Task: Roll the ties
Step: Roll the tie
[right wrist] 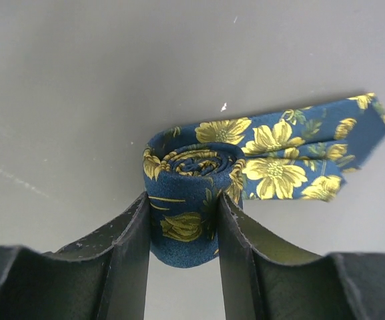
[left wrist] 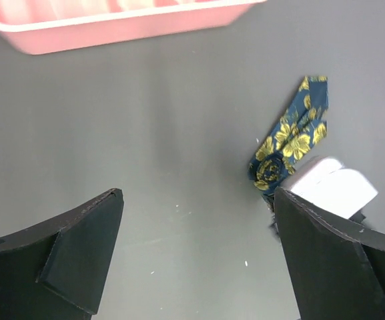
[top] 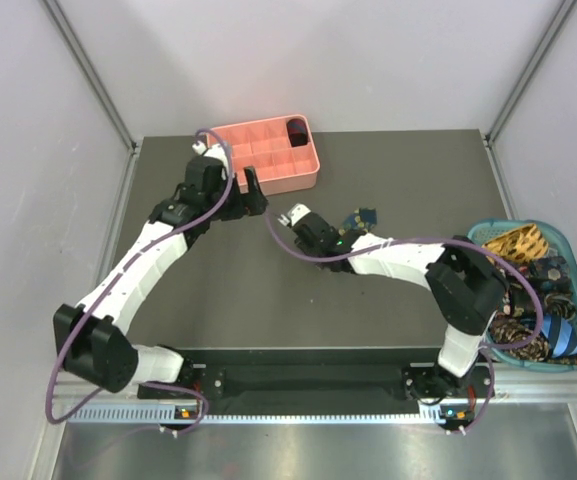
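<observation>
A navy tie with yellow flowers lies on the dark table, one end wound into a tight coil. My right gripper is shut on that coil, and the loose pointed tail runs off to the right. From above, this tie shows mid-table beside the right gripper. My left gripper hovers near the pink tray, open and holding nothing. In the left wrist view the open left gripper is over bare table, with the tie to its right. More ties are piled in the teal basket.
A salmon-pink grid tray stands at the back of the table, just beyond the left gripper, with one dark item in a far compartment. The teal basket sits at the right edge, partly behind the right arm's elbow. Grey walls close in both sides.
</observation>
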Robot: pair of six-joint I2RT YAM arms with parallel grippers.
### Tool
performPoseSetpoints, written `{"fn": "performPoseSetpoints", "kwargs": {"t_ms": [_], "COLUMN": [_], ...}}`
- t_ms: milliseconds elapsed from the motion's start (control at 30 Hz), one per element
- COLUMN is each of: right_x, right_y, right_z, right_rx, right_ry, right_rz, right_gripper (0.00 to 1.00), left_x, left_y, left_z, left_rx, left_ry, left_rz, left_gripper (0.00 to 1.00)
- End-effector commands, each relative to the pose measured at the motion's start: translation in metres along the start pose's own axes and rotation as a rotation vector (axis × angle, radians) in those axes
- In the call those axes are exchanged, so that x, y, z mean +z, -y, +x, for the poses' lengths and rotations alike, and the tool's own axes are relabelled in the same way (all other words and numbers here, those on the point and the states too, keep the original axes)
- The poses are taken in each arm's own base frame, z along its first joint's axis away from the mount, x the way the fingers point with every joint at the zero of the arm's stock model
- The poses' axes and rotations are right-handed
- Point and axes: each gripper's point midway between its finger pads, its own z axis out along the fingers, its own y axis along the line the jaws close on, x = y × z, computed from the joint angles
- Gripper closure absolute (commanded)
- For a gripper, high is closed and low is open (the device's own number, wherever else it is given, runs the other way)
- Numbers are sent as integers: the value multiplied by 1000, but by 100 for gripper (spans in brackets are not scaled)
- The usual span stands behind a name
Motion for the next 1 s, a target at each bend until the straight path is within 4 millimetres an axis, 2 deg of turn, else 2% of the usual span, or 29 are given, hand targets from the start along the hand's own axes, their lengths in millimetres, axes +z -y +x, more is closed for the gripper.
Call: {"fn": "performPoseSetpoints", "kwargs": {"t_ms": [0,67,133,167,200,233,300,367,400,467,500,667,700,767,800,833,900,967], "right_x": [3,5,6,5,7,6,9,9,12,10,12,15,17,18,19,17,19,23], "right_y": [-21,-14,-19,-18,-12,-17,-7,-11,-1,-7,0,-3,0,-3,0,-1,1,1], "right_z": [19,19,27,25,27,32,34,40,40,47,51,64,62,61,62,61,62,65], "right_rx": [127,182,225,244,282,297,358,404,456,507,555,650,662,685,713,726,773,813], "right_ry": [-21,-5,-15,3,3,-3,4,-3,7,3,3,-5,9,12,13,16,20,13], "right_rz": [-203,-233,-301,-323,-337,-387,-418,-498,-508,-592,-600,-716,-721,-773,-785,-815,-860,-895], "right_gripper": [71,71,71,71,71,71,71,71,71,71,71,71,71,71,71,72,72,72], "left_x": [-14,-18,-20,-21,-18,-16,-8,-1,6,12,17,36,44,51,56,59,68,72], "left_y": [-10,-13,-16,-10,-8,-7,0,2,7,10,16,35,42,55,64,70,78,87], "left_z": [-19,-17,-7,-9,0,3,13,23,29,34,38,54,66,65,75,74,87,89], "left_rx": [-66,-82,-85,-77,-70,-56,-44,-31,-22,-7,15,121,152,226,264,318,398,430], "left_ry": [134,163,174,192,173,166,130,95,74,64,63,44,17,43,28,50,39,54], "left_rz": [-19,-17,-2,41,65,83,131,151,182,195,220,254,263,298,318,335,369,412], "left_gripper": [1,1,1,1,1,1,1,1,1,1,1,1,1,1,1,1,1,1]}}
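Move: The tie roll I still pinch in my right hand sits at that hand's fingertips, a centimetre below the point between the pads. The tie's loose tail ends about 8 cm ahead and 8 cm to the right of that hand, some 3 cm lower. From my open left hand, the tie roll lies about 15 cm to the right, 4 cm back and 17 cm down; the pink box stands about 16 cm straight ahead of it and some 17 cm lower. Keeping the tie roll pinched, I roll my right wrist over by some 60 degrees so its fingers swing round to point left, while that hand shifts about 5 cm right and forward, along the tail side. My left hand first drifts a little left, then turns back and drops about 10 cm while sweeping right towards the roll, yawing clockwise, fingers still wide open. ##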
